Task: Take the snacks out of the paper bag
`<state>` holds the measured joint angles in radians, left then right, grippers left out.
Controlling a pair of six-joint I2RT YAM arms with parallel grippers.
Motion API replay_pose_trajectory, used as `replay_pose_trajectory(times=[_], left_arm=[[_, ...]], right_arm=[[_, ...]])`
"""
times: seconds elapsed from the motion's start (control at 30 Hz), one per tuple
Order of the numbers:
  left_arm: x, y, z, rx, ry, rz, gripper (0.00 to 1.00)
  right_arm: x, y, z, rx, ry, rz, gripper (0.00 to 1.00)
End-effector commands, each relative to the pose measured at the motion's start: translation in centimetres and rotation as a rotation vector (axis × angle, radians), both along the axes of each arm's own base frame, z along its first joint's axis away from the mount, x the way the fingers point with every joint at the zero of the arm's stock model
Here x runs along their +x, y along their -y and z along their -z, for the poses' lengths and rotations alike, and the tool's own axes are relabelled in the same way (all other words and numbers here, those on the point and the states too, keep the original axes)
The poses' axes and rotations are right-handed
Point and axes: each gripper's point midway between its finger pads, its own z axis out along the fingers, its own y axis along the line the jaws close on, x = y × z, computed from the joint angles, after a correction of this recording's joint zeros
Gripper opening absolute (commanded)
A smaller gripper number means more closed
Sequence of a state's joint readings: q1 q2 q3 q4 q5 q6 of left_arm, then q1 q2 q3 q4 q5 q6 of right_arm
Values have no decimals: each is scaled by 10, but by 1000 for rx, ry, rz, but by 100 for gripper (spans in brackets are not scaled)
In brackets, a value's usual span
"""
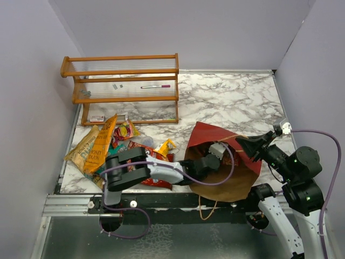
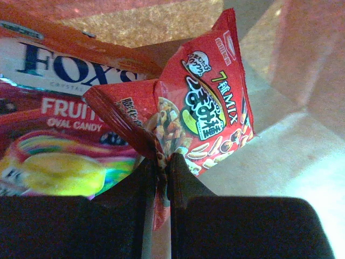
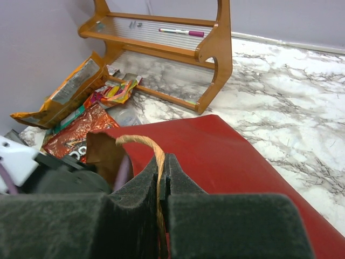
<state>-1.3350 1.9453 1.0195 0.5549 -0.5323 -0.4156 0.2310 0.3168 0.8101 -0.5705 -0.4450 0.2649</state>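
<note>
The dark red paper bag (image 1: pixel 222 141) lies on its side at the table's near right, its tan inside (image 2: pixel 302 162) showing around my left gripper. My left gripper (image 2: pixel 163 163) is deep in the bag's mouth (image 1: pixel 215 154) and shut on the lower edge of a red snack packet (image 2: pixel 207 108) printed "7 MIX". Beside it inside the bag lies a Fox's fruit candy packet (image 2: pixel 59 135). My right gripper (image 3: pixel 163 168) is shut on the bag's twisted paper handle (image 3: pixel 141 141) and holds it up at the bag's right side (image 1: pixel 249 145).
Several snack packets (image 1: pixel 110 143) lie in a heap on the marble table (image 1: pixel 232 97) at the left, also in the right wrist view (image 3: pixel 70 91). A wooden shelf rack (image 1: pixel 125 81) with a pen stands at the back left. Walls close in both sides.
</note>
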Motion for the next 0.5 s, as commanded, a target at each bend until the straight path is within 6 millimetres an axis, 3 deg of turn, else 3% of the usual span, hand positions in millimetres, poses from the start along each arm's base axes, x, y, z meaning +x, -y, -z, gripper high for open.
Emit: replay_pose_trajectory(times=[0.0,0.13,0.47], left_arm=[[-37,-11,-44,-70,-74,139,0],[-73,-24,-60,-84,-136,261,0],[-150,-68,-70,12,-209,455,0]], right_arm=[[-1,-1,-4,1,34,-11,2],[1,-2,-3,-1,28,-11,2],[2,-1,-1,-3,22,-6,2]])
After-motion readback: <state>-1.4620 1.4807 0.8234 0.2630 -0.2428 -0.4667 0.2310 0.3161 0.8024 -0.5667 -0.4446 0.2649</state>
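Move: The red 7-mix pack is already pinched in the left fingers inside the tipped paper bag. The bag's mouth lies about 10 cm back, 4 cm to the left and 5 cm up. The Fox's candy pack lies some 9 cm ahead and 2 cm left, slightly lower. Outside, about 6 cm lower, the yellow packet is 23 cm left and 4 ahead, the Doritos 30 left and 2 back. From the right hand the mouth is about 6 cm back, 4 left, 18 below. The red 7-mix pack, still pinched by its gathered end, is drawn back out of the bag's depth towards its mouth by the left hand, some 12 cm back and 5 cm left, climbing about 7 cm early and then running nearly level. The wrist swings some 20 degrees clockwise on the way; the right hand keeps still, holding the bag's handle. ##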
